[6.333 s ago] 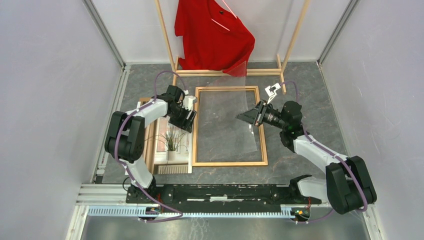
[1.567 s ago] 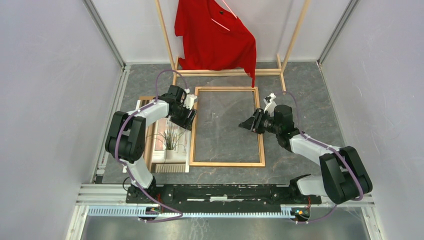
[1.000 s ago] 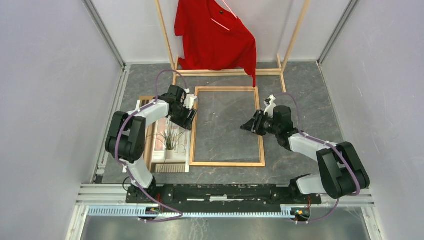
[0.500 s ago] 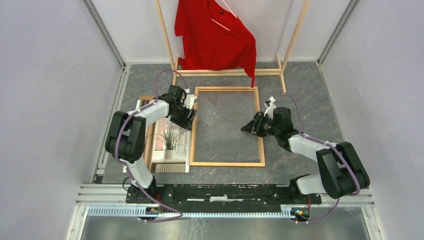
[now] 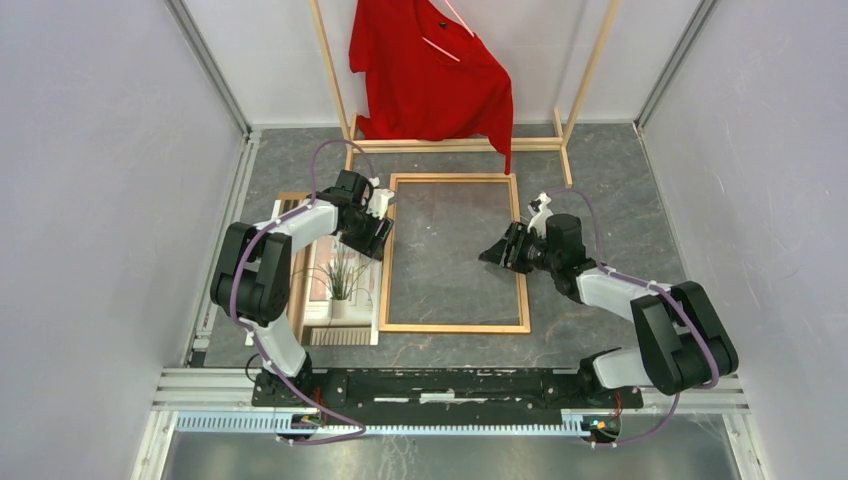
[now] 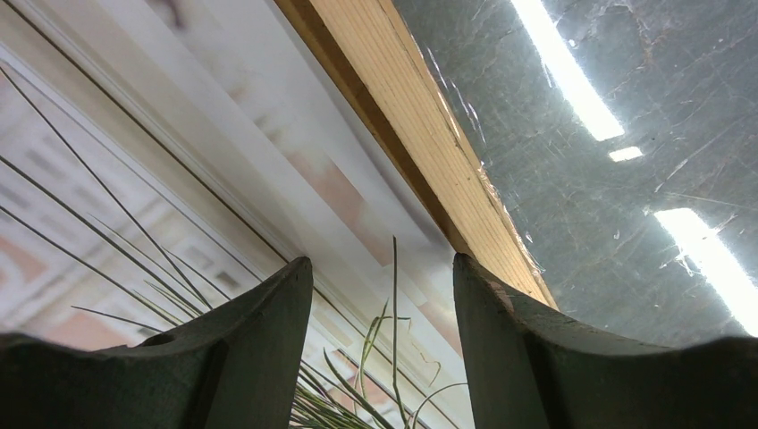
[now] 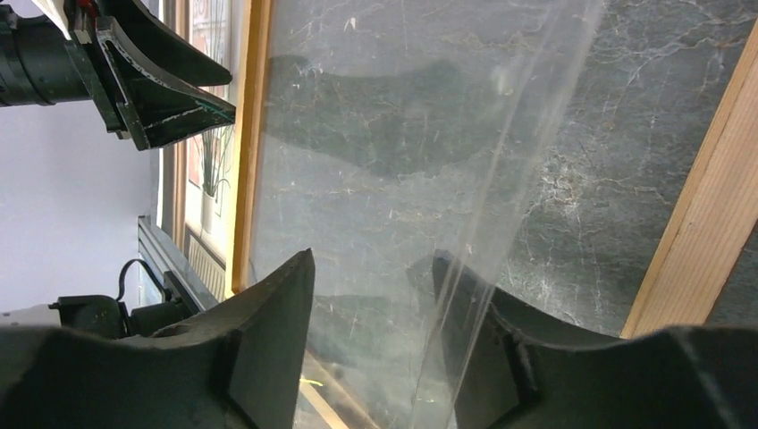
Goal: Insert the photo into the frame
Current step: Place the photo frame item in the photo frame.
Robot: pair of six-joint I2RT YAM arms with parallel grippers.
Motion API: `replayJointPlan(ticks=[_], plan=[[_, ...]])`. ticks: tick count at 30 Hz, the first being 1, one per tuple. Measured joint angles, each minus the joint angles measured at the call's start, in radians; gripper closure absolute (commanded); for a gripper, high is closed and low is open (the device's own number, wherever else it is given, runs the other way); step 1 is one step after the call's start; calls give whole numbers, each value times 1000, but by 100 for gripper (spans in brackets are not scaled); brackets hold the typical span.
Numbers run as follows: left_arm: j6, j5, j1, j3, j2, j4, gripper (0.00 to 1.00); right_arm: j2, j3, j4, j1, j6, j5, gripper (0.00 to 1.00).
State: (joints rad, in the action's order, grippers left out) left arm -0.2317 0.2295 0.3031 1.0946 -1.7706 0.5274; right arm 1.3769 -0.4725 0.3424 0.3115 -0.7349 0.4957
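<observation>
The frame (image 5: 455,327) of orange-brown wood lies flat in the middle of the table, with a clear sheet (image 5: 440,260) resting inside it. The photo (image 5: 340,285), a grassy plant in a white pot, lies face up just left of the frame. My left gripper (image 5: 378,225) hangs open over the photo's (image 6: 134,179) right edge beside the frame's left rail (image 6: 420,134), nothing between its fingers. My right gripper (image 5: 495,255) is open low over the frame's right side. The clear sheet's (image 7: 402,134) edge runs loose between its fingers, close to the right one (image 7: 483,357).
A pale wooden clothes rack (image 5: 450,145) with a red shirt (image 5: 430,70) stands behind the frame. A brown backing board (image 5: 290,200) pokes out from under the photo at the left. Grey walls enclose the table on both sides.
The right gripper's jaws have spread wider over the last half second. Earlier it lowered the raised clear sheet into the frame. The left arm has stayed still.
</observation>
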Motion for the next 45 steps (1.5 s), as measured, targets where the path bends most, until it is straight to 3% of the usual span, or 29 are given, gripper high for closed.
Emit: replayJointPlan(ticks=[9, 23, 32, 45], plan=[[0, -1, 0, 0, 0, 0, 34, 6, -3, -42, 3, 34, -33, 20], [0, -2, 0, 0, 0, 0, 33, 21, -134, -248, 69, 151, -201, 7], [0, -2, 0, 0, 0, 0, 34, 45, -221, -412, 116, 227, -336, 5], [0, -2, 0, 0, 0, 0, 33, 63, -257, -499, 134, 282, -418, 3]])
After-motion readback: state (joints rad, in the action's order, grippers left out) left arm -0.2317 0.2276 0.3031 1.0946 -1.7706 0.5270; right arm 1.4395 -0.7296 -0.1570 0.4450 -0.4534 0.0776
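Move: Some 6 cm to the right of the right hand and 7 cm below it lies the frame's right bar, level with it fore and aft. The clear sheet's right edge stands between the right fingers; the middle of the sheet is about 10 cm to this hand's left and 4 cm lower. The frame's left bar is roughly 19 cm left, also 7 cm down. From the left hand, the right bar lies about 27 cm right and 2 cm below. Opening its already parting fingers almost fully, the right hand lets go of the clear sheet's right edge and moves right and down towards the frame's right bar, about 3 cm each way, with a short forward shift of about 1 cm midway. The wrist tips some 30 degrees as it goes, so the fingers that slanted left now point much more steeply down, straddling the strip just inside the bar. ##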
